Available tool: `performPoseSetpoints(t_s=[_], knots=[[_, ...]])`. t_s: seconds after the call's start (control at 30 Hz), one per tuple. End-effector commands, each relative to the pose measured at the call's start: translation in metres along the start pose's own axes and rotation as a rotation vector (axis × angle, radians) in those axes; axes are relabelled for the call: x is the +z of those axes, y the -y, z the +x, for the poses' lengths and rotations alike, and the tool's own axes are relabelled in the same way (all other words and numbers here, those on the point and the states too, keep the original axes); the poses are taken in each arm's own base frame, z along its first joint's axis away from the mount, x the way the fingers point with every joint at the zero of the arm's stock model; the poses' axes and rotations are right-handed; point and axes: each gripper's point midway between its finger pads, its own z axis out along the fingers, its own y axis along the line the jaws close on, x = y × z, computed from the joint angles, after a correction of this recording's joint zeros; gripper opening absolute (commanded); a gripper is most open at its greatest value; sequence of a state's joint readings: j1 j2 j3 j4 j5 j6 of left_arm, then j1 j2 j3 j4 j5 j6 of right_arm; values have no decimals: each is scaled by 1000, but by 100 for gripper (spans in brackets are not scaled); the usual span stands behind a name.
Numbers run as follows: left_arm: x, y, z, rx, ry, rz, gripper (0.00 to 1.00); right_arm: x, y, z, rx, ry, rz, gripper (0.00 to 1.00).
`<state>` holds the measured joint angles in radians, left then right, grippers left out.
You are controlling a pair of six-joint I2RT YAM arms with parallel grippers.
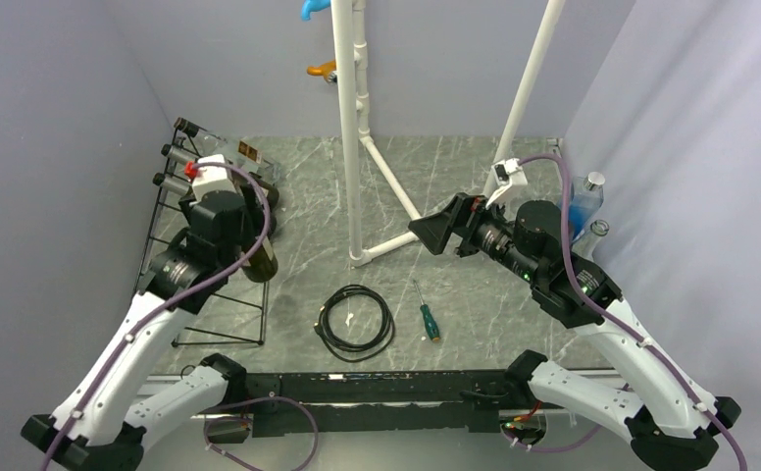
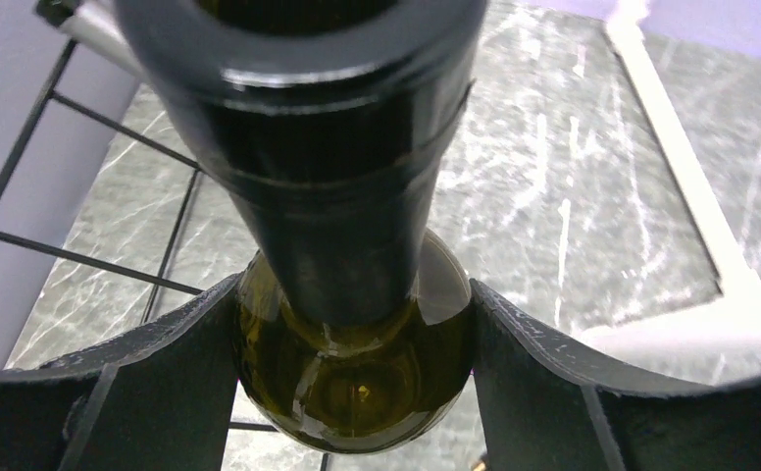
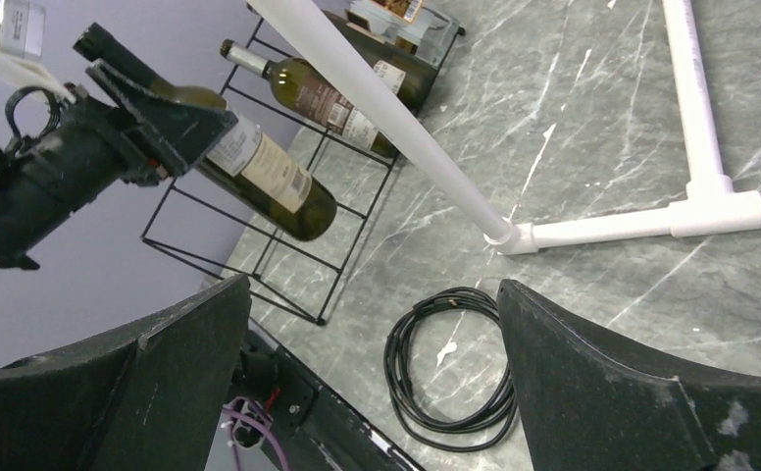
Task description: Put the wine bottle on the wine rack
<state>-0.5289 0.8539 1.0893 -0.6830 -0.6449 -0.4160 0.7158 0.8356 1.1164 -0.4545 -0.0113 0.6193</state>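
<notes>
My left gripper (image 2: 354, 294) is shut on a dark green wine bottle (image 2: 357, 373), its fingers (image 2: 161, 392) pressing both sides just below the neck. In the top view the bottle (image 1: 262, 257) slants base-down over the black wire wine rack (image 1: 215, 312) at the left wall. In the right wrist view the labelled bottle (image 3: 269, 182) hangs tilted above the rack's near bars (image 3: 259, 257); whether they touch I cannot tell. Other bottles (image 3: 328, 98) lie on the rack's far tiers. My right gripper (image 1: 435, 231) stands open and empty mid-table.
A white pipe frame (image 1: 349, 128) rises from the table's middle with a foot toward the right arm. A coiled black cable (image 1: 355, 322) and a green-handled screwdriver (image 1: 428, 319) lie near the front. Clear and blue bottles (image 1: 584, 201) stand by the right wall.
</notes>
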Motion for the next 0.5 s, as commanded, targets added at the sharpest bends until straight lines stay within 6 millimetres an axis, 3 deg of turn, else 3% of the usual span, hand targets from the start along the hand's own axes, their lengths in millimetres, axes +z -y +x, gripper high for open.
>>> performPoseSetpoints(t_s=[0.0, 0.3, 0.47], knots=[[10, -12, -65, -232, 181, -67, 0, -7, 4, -9, -15, 48, 21, 99], [60, -49, -50, -508, 156, -152, 0, -14, 7, -7, 9, 66, 24, 99], [75, -67, -38, -566, 140, -215, 0, -18, 7, -11, 1, 73, 33, 99]])
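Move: My left hand still grips the neck of a wine bottle. The free slot on the wine rack is centred roughly 5 cm to its left, about level fore and aft, and 12 cm lower. The nearest racked bottle lies about 7 cm farther out than that slot, the middle racked bottle some 14 cm farther out, both about 5 cm left of the hand. From my idle right hand the slot is some 49 cm left, 5 cm ahead and 18 cm down. I swing the bottle over the rack with my left hand, about 8 cm left and 5 cm forward, sinking some 3 cm, mostly towards the end. As I go I turn the wrist roughly 25 degrees counter-clockwise and roll its left side down, lining the bottle up with those already racked; the fingers keep their grip on the neck. ##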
